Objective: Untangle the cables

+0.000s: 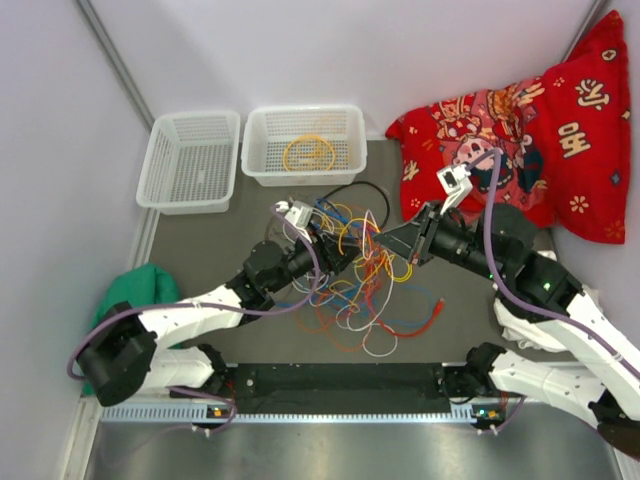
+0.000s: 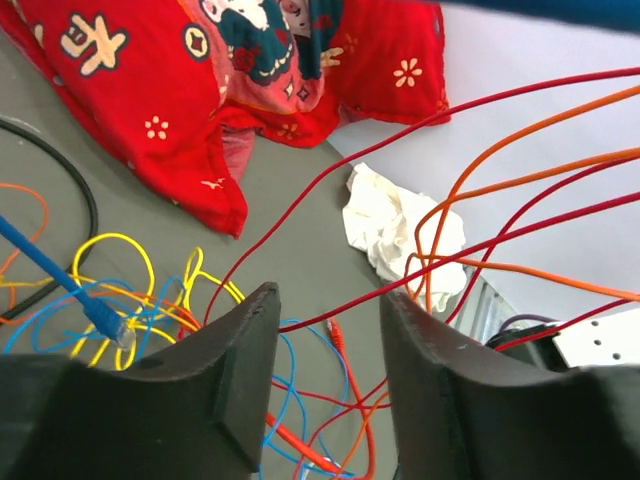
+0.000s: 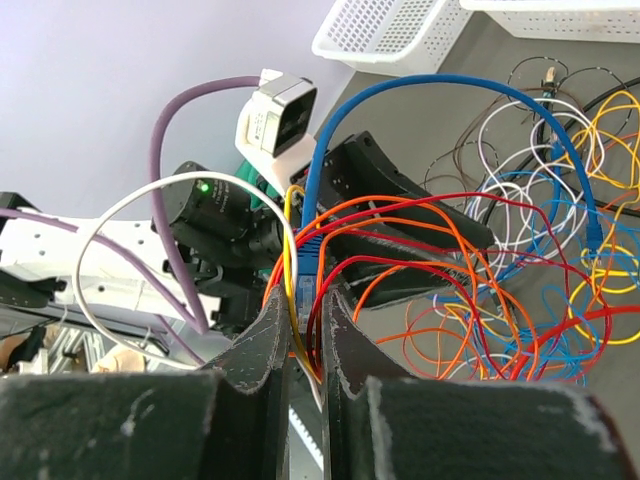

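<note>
The cables (image 1: 362, 285) lie as a tangle of yellow, orange, red, blue and white loops on the grey mat between both arms. My left gripper (image 1: 338, 250) hovers over the tangle's left side. In its wrist view the left gripper (image 2: 330, 320) is open, with one taut red cable (image 2: 350, 302) running across the gap between the fingertips, touching neither pad clearly. My right gripper (image 1: 388, 240) is raised over the tangle's top. It (image 3: 305, 300) is shut on a bunch of strands: a blue plug end (image 3: 305, 262), yellow, white, red and orange wires, pulled up from the pile.
Two white baskets (image 1: 190, 160) stand at the back; the right basket (image 1: 345, 135) holds a coiled yellow cable (image 1: 308, 152). A red cushion (image 1: 540, 130) fills the back right. A green cloth (image 1: 135, 290) lies left, a crumpled white cloth (image 2: 390, 225) right. A black cable (image 1: 360, 190) loops behind the tangle.
</note>
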You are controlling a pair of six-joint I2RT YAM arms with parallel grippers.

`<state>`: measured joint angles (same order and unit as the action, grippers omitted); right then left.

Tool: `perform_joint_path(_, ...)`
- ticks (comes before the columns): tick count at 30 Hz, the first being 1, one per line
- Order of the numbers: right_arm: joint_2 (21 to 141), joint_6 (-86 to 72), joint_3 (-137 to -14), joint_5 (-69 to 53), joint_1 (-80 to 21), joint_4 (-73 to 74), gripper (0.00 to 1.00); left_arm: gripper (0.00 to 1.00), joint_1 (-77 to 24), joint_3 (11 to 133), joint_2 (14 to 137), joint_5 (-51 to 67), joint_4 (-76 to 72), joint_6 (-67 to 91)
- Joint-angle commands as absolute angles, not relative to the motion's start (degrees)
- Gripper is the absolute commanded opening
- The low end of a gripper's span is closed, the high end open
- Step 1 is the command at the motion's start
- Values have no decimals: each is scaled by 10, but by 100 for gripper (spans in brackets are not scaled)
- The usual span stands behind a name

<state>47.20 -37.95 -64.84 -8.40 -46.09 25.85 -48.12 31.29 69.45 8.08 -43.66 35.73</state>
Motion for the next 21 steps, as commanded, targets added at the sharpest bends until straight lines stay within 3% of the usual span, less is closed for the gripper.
perform_joint_path(1, 456, -386, -643, -87, -467, 225, 0, 40, -483, 345, 704, 98, -484, 349)
perform_joint_path(2, 456, -386, -640, -85, -467, 225, 0, 31, -483, 347, 704, 98, -483, 349)
perform_joint_path(3, 455, -386, -635, -84, -467, 225, 0, 0, -483, 349, 701, 96, -477, 345)
perform_joint_path(5, 451, -384, -630, -69, -466, 229, 1, 0, -483, 357, 689, 87, -455, 335)
perform_joint_path(6, 447, -382, -626, -57, -467, 235, 7, 0, -483, 360, 666, 86, -407, 329)
perform_joint_path(7, 440, -381, -623, -44, -466, 240, 24, 0, -483, 373, 651, 79, -375, 323)
perform_joint_path(9, 428, -373, -617, -2, -466, 259, 48, 0, -484, 400, 609, 56, -275, 318)
perform_joint_path(10, 424, -369, -616, 17, -466, 264, 62, 0, -483, 436, 597, 36, -159, 315)
perform_joint_path(13, 410, -352, -615, 76, -467, 288, 81, 0, -483, 495, 556, 8, -3, 305)
perform_joint_path(16, 401, -341, -609, 122, -466, 303, 87, 0, -483, 533, 518, -36, 80, 309)
perform_joint_path(21, 395, -330, -572, 140, -466, 285, 87, 0, -483, 617, 513, -85, 202, 300)
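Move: Hanging between the open left fingers, about 1 cm ahead, is the red cable. It drops from the bundle clamped in the right fingers, roughly 6 cm nearer the base, 5 cm right and 12 cm higher than the left hand. The loose cable pile lies some 23 cm straight below the left hand. From the right hand, the red strand is about 6 cm ahead, 5 cm left and 12 cm below; the pile is 6 cm ahead, 6 cm left and 36 cm down. Closing fully on the red cable, the left fingers pinch it almost in place, then carry it up about 10 cm and some 7 cm left, away from the right hand. The right hand sinks 2 cm, opens wide to let go of the bundle, and pulls away about 6 cm right and slightly forward, turning nearly 20 degrees clockwise. ##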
